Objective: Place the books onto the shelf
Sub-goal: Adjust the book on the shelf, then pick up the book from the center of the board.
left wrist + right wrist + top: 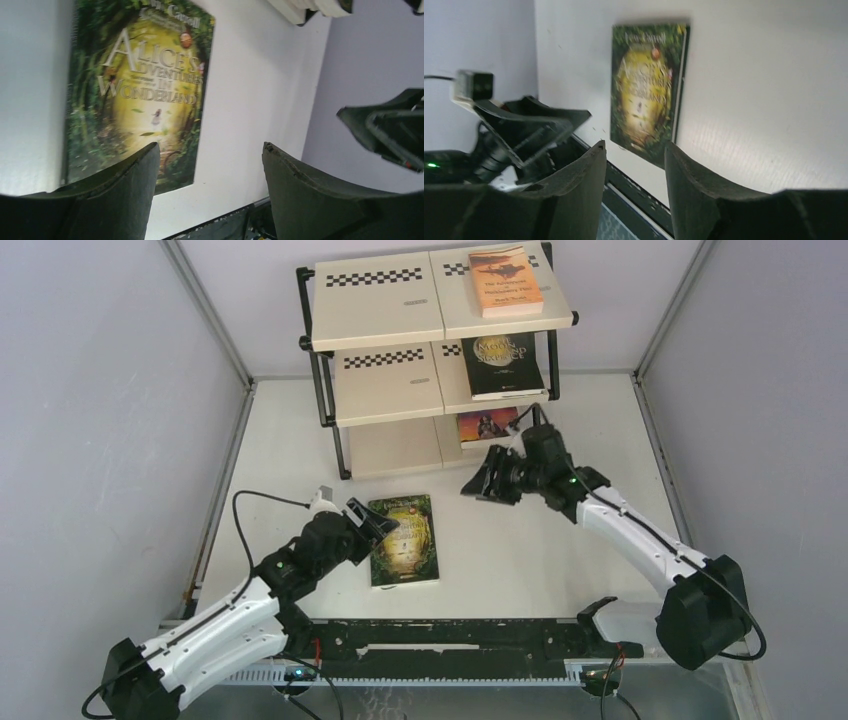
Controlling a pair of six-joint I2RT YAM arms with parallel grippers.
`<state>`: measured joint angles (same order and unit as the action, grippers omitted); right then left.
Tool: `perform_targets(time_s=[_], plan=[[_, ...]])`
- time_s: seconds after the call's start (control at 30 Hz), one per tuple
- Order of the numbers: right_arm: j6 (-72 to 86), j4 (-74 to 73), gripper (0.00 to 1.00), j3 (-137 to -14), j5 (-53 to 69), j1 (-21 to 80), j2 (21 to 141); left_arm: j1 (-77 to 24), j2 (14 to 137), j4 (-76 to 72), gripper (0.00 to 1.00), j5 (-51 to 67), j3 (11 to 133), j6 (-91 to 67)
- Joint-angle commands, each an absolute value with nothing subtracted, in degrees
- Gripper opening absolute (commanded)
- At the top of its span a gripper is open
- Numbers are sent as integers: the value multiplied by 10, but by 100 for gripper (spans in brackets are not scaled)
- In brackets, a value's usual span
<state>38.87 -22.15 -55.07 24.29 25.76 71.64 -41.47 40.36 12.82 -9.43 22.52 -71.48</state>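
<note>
A green "Alice's Adventures in Wonderland" book [403, 539] [145, 95] [644, 90] lies flat on the white table. My left gripper [370, 520] [211, 150] hangs open at the book's left edge, nothing between its fingers. The shelf [380, 315] stands at the back. An orange book [505, 280] lies on its top board, a black book [503, 365] on the middle board, and a third book [487, 426] on the bottom board. My right gripper [490, 480] [635, 147] hovers open and empty just in front of the bottom board.
A black rail [450, 640] runs along the near table edge between the arm bases. Grey walls close in the left, right and back sides. A black cable [255, 498] loops over the left arm.
</note>
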Motion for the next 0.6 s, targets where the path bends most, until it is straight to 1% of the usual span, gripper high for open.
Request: perform_targets(time_s=[0.0, 0.23, 0.57], plan=[[387, -169, 54, -515, 197, 307, 714, -412, 391, 186, 79, -123, 207, -742], [398, -131, 54, -491, 179, 362, 789, -412, 394, 241, 79, -147, 196, -765], [404, -63, 55, -491, 204, 375, 902, -406, 433, 236, 81, -158, 187, -764]])
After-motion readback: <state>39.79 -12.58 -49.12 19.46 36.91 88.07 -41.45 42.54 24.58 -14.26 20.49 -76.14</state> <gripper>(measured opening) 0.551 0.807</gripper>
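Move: The Alice book lies flat on the table just under the left hand, about 3 cm ahead, 2 cm to its right and 11 cm below. From the right hand the Alice book is some 14 cm to the left, 5 cm back and 17 cm down. Jane Eyre, on the lower shelf, sits roughly 16 cm ahead of the right hand, 3 cm to its right and 13 cm below. Both open hands sink beside the Alice book, right about 12 cm, closing leftward; left about 6 cm, easing left. ##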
